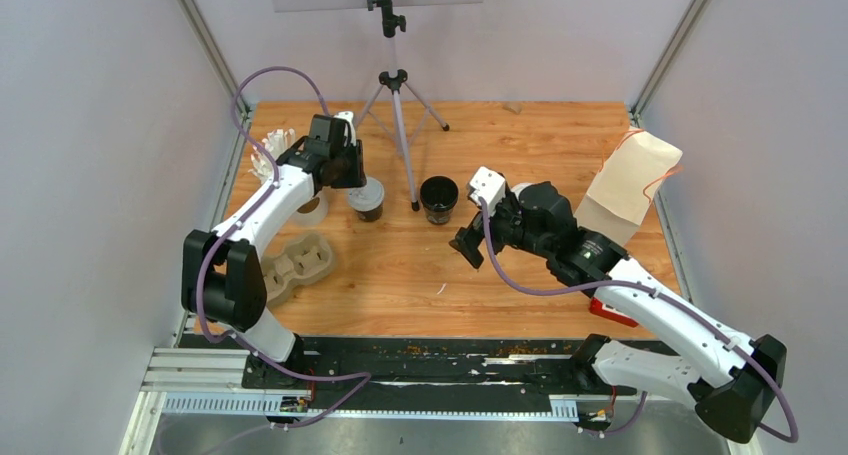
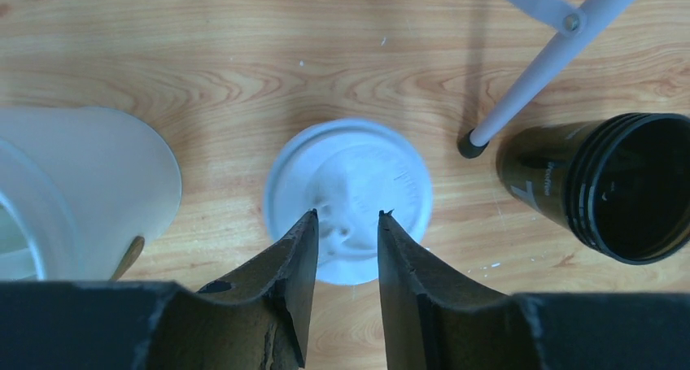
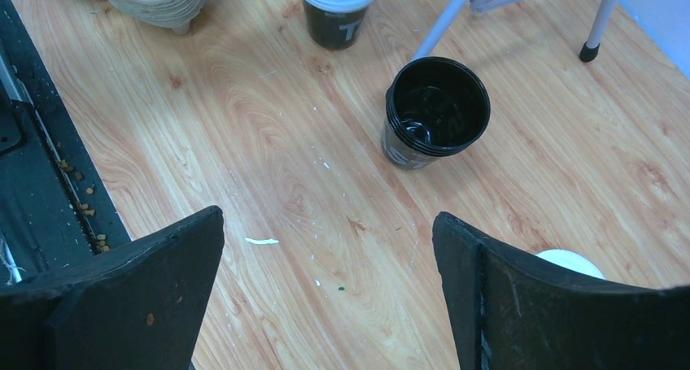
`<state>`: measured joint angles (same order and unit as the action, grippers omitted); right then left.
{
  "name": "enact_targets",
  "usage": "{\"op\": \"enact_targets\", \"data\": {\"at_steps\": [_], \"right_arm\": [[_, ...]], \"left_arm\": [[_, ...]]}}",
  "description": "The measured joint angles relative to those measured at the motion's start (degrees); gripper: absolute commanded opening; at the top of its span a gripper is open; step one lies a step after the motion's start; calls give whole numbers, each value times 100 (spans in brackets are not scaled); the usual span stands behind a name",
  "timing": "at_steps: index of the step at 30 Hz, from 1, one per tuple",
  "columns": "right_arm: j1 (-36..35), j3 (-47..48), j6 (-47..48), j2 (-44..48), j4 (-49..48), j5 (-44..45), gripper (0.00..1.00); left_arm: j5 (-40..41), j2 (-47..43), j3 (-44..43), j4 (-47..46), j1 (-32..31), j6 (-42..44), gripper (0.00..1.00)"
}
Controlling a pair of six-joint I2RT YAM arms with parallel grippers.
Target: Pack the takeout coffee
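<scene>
A black cup with a white lid [image 1: 367, 197] stands on the wooden table. My left gripper [image 1: 352, 178] hovers right above it. In the left wrist view the fingers [image 2: 347, 214] stand a little apart over the lid [image 2: 350, 183] and hold nothing. A lidless black cup [image 1: 439, 197], with nested rims showing, stands to the right of it, and also shows in the left wrist view [image 2: 626, 187]. My right gripper [image 1: 470, 247] is wide open and empty above bare table [image 3: 328, 215]. The lidless cup [image 3: 435, 110] and the lidded cup [image 3: 335, 12] lie ahead of it.
A brown pulp carrier tray [image 1: 295, 265] lies at the front left. A white cup [image 1: 310, 209] and white straws [image 1: 272, 145] are behind it. A tripod [image 1: 400, 125] stands between the cups. A paper bag [image 1: 630, 180] is at the right. A white lid [image 3: 569, 260] peeks beside my right finger.
</scene>
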<state>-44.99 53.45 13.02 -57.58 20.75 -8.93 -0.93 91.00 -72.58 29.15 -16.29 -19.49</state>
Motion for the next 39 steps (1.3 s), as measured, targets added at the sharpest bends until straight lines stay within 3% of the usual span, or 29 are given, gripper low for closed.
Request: {"op": "enact_targets", "data": {"at_steps": [7, 12, 14, 20, 26, 29, 34, 39], "right_arm": [[0, 282, -470, -435, 37, 116, 100], [0, 778, -922, -1029, 387, 400, 100], [0, 916, -1104, -1233, 498, 560, 95], [0, 1320, -1438, -1711, 776, 1117, 84], [44, 2028, -1576, -2433, 791, 1561, 63], [129, 2376, -1609, -2894, 765, 1679, 52], [437, 2787, -1639, -3674, 813, 1775, 41], [680, 3021, -1578, -4210, 1012, 1923, 39]], "left_arm": [[-52, -72, -728, 315, 0, 118, 48], [-304, -413, -1167, 684, 7, 190, 59], [-472, -669, -1300, 870, 11, 197, 98], [-837, -1871, -1340, 1589, 20, 256, 100], [-1060, -3311, -951, 2258, 22, 411, 100], [-1106, -3901, -345, 2396, 22, 433, 100], [-1137, -4778, 1204, 2068, 22, 127, 100], [-1674, -5119, 2017, 1805, 22, -4, 100]]}}
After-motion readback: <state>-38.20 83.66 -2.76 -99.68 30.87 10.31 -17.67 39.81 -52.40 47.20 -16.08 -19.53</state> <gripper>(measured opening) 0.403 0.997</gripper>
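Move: The black cup stands about 16 cm ahead of the right hand, 4 cm to its left and 17 cm below. The lidded cup is some 15 cm left of that cup and level with it; the loose white lid lies 16 cm to its right and 3 cm farther out. From the left hand, the lidded cup is right below, about 7 cm down; the black cup is 16 cm to the right. Left opens, rises and backs off 20 cm; right reaches 15 cm forward, then down towards the black cup, narrowing. ##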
